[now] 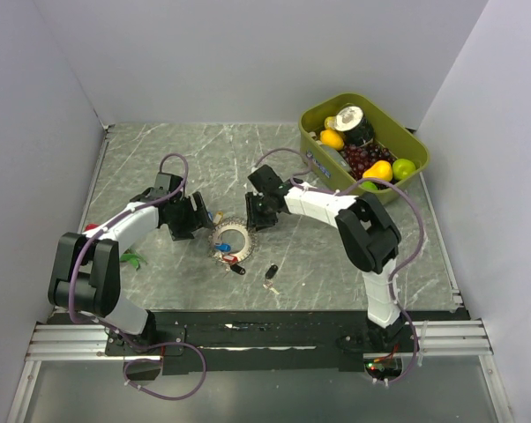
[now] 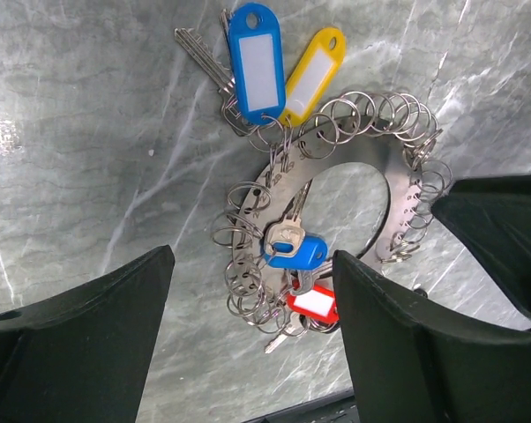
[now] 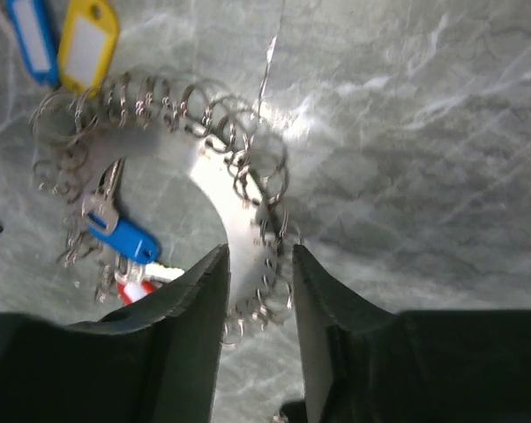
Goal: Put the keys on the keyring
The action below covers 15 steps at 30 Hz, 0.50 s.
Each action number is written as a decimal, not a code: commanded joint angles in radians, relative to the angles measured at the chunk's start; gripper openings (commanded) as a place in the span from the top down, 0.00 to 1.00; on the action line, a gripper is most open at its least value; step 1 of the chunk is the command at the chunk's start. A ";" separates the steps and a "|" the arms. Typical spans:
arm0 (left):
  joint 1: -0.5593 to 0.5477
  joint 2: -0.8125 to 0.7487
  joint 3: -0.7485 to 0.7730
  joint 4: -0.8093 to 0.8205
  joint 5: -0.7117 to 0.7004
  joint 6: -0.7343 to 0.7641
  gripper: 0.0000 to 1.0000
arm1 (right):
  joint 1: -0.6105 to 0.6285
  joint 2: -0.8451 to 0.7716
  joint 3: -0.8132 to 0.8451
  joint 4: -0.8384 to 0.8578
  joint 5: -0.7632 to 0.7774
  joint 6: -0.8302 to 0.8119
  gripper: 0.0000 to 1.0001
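Note:
The keyring (image 1: pixel 230 238) is a flat grey metal ring hung with many small split rings, lying on the marble table between both arms. A blue key (image 2: pixel 296 253) and a red key (image 2: pixel 314 302) hang on its near side (image 2: pixel 398 189). Blue (image 2: pixel 257 62) and yellow (image 2: pixel 311 75) tags sit at its far side. Two black keys (image 1: pixel 238 269) (image 1: pixel 270 275) lie loose in front of it. My left gripper (image 2: pixel 252 264) stands open just left of the ring, holding nothing. My right gripper (image 3: pixel 258 256) straddles the ring's band (image 3: pixel 221 189), jaws narrowed onto it.
A green bin (image 1: pixel 417 141) of toy fruit stands at the back right. A small green object (image 1: pixel 131 260) and a red one (image 1: pixel 91 227) lie beside the left arm. Grey walls close in the table on three sides.

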 commanded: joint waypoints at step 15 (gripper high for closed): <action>-0.005 -0.040 -0.039 0.009 -0.025 0.010 0.20 | -0.002 -0.095 -0.079 0.086 0.022 0.020 1.00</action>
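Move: The right hand's next grip, a wire ring on the keyring's right rim, lies about 1 cm ahead of it and 2 cm below. The keyring's middle is some 5 cm to the hand's left and 1 cm back; the yellow tag is about 9 cm left and 5 cm ahead, the blue key 8 cm left and 3 cm back. From the left hand that wire ring is roughly 13 cm right, 1 cm ahead and 3 cm below. The right hand sinks about 2 cm and shuts, pinching a wire ring on the keyring's right rim. ##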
